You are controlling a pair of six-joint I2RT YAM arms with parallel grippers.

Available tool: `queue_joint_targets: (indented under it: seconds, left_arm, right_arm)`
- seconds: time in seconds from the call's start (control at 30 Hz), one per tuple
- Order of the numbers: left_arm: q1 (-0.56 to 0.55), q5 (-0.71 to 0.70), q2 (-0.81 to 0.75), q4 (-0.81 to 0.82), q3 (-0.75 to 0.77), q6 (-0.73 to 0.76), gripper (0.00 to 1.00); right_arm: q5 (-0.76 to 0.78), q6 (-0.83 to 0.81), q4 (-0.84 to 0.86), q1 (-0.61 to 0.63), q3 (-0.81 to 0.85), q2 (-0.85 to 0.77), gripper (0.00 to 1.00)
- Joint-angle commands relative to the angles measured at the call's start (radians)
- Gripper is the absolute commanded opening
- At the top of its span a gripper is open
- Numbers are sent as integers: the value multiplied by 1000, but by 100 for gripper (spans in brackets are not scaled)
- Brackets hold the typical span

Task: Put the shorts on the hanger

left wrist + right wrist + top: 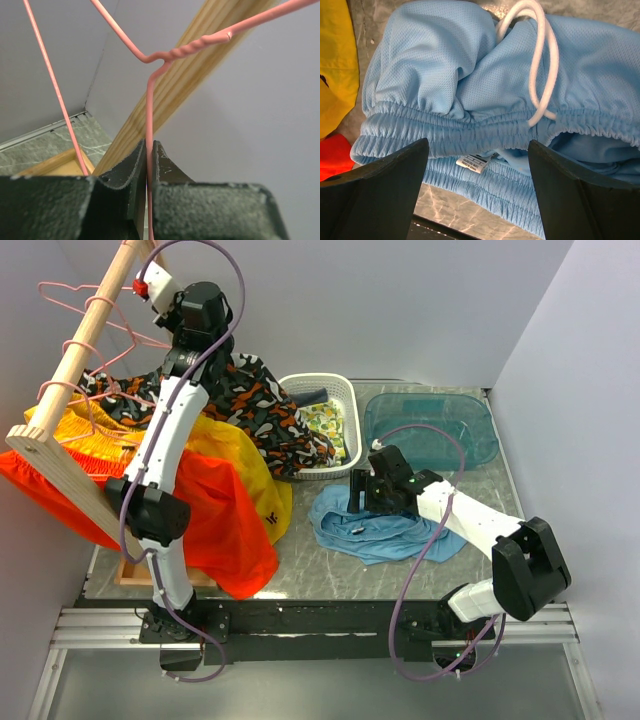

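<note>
The light blue shorts [372, 525] lie crumpled on the table, right of centre. In the right wrist view their elastic waistband [470, 132] and white drawstring [542, 75] lie just under my right gripper [477, 165], which is open and empty above the waistband. The pink wire hanger [95, 315] hangs on the wooden rail [85, 345] at the top left. My left gripper [150, 285] is raised to the rail and shut on the hanger wire [148, 115] just below its twisted neck [195, 46].
Yellow shorts [95, 435], orange cloth [215, 525] and black patterned shorts [255, 405] hang over the rack at left. A white basket [340, 395] with patterned cloth stands at centre back. A blue-green translucent bin stands at back right.
</note>
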Motion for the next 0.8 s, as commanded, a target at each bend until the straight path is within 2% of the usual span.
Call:
queue_joint_targets:
  seconds: [0.0, 0.77]
  left_arm:
    - [-24, -10, -74, 77, -25, 34, 7]
    - [-162, -11, -87, 116, -20, 14, 3]
  right_arm:
    - [14, -10, 11, 11, 46, 12, 87]
    - [36, 5, 29, 17, -15, -74, 88]
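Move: The left hand already grips the pink hanger beside its twisted neck. The blue shorts it is meant for lie on the table about 44 cm to its right, 31 cm back and some 44 cm below. The rack's rod runs roughly 8 cm to its left, level fore and aft and a little above; the patterned shorts hang some 7 cm right, 13 cm back and 20 cm lower. From the right hand the blue shorts' middle is about 5 cm back, 5 cm right and 6 cm below. Rightward, away from the rack's rod and towards the side where the blue shorts lie, the left hand carries the hanger about 6 cm, gathering speed towards the end. It stays nearly level and swings some 5 to 10 degrees clockwise, with the fingers still shut on the wire beside the neck. ##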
